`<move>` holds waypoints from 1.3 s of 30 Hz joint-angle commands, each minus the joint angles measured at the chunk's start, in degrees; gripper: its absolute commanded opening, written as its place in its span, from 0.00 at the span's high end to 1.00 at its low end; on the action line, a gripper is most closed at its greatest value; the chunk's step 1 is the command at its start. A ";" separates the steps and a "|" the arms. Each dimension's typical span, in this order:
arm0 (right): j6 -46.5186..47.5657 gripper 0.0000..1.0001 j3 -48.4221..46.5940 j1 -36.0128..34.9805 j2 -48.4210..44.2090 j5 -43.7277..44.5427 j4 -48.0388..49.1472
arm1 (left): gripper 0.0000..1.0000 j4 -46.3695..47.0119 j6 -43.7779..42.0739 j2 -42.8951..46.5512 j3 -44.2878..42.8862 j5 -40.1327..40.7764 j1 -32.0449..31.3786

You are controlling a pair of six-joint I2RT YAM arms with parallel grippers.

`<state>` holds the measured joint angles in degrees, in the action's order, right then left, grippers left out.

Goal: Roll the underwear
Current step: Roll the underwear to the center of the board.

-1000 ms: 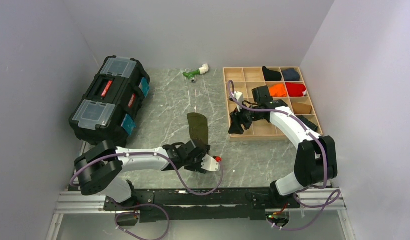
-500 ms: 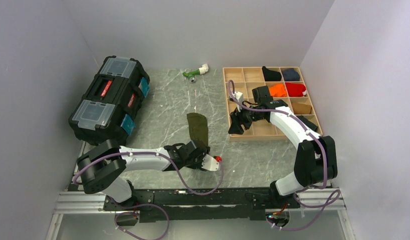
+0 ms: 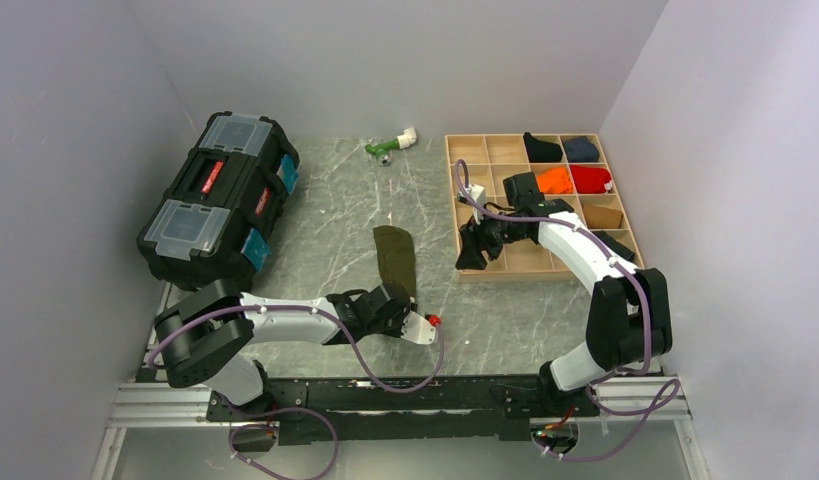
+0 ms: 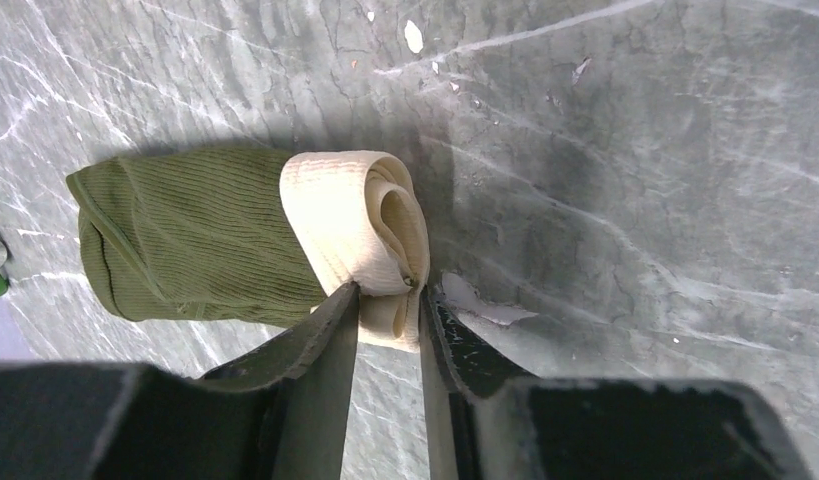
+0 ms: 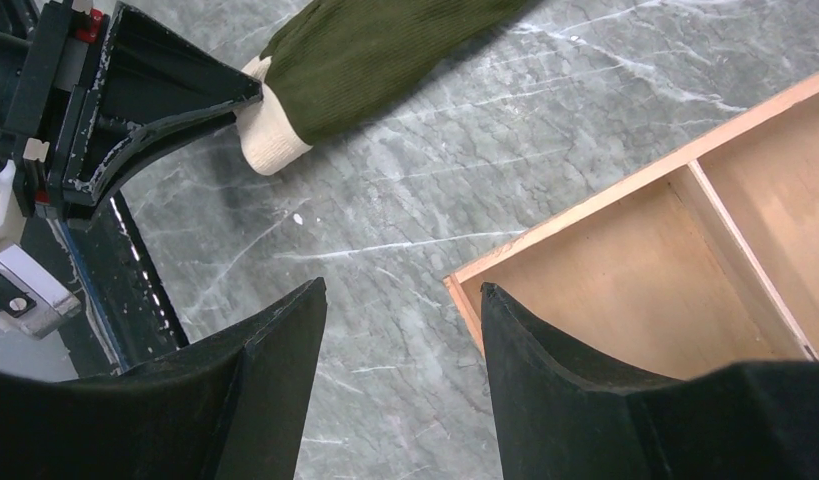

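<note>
The underwear [image 3: 395,256] is a flattened olive-green strip on the marble table, its cream waistband [image 4: 347,213] curled over at the near end. My left gripper [image 4: 389,301] pinches that waistband fold, one finger on each side of the cloth, low over the table; from above it [image 3: 401,300] sits at the strip's near end. The right wrist view shows the underwear [image 5: 385,50] and the left fingers [image 5: 170,115] at the cream end. My right gripper [image 5: 403,290] hangs open and holds nothing, above the wooden tray's near-left corner [image 5: 465,285].
The wooden compartment tray [image 3: 530,274] at the right holds orange [image 3: 555,181], red [image 3: 591,179], black [image 3: 542,148], navy [image 3: 582,149] and brown [image 3: 603,216] cloth rolls. A black toolbox [image 3: 220,200] stands at the left. A green-and-white object [image 3: 390,146] lies at the back.
My left gripper has narrowed onto the waistband end and lowered slightly. The right arm has not moved.
</note>
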<state>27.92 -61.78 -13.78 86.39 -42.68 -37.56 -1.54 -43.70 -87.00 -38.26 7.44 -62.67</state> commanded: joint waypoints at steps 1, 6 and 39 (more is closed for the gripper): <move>1.20 0.39 -2.19 0.42 0.38 -2.70 -0.76 | 0.70 -1.29 1.21 -1.32 0.58 0.38 -0.17; 1.19 0.39 -2.19 0.50 0.54 -3.15 -0.85 | 0.83 -2.34 1.51 -1.29 -0.09 -0.36 -0.02; 0.79 0.38 -0.79 1.69 -5.01 -13.58 -0.22 | 1.00 -50.27 4.84 -23.84 -38.52 -59.23 28.40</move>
<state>27.90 -62.00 -12.29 85.12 -51.70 -39.68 -41.87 -38.13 -106.41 -71.24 -39.62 -36.95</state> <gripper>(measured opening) 0.618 0.012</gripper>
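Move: The rolled cream waistband is between the left fingers, its middle roughly 1 cm ahead and 2 cm left at their height. The green body lies flat about 8 cm ahead and 2 cm left; the wooden organizer's near-left corner is some 8 cm right and 4 cm ahead. From the right hand, the waistband roll lies about 7 cm back, 10 cm left and 10 cm below. Left fingers pinch the waistband roll shut, then rise and advance 2 cm, fingertips tipping back some 50 degrees. ##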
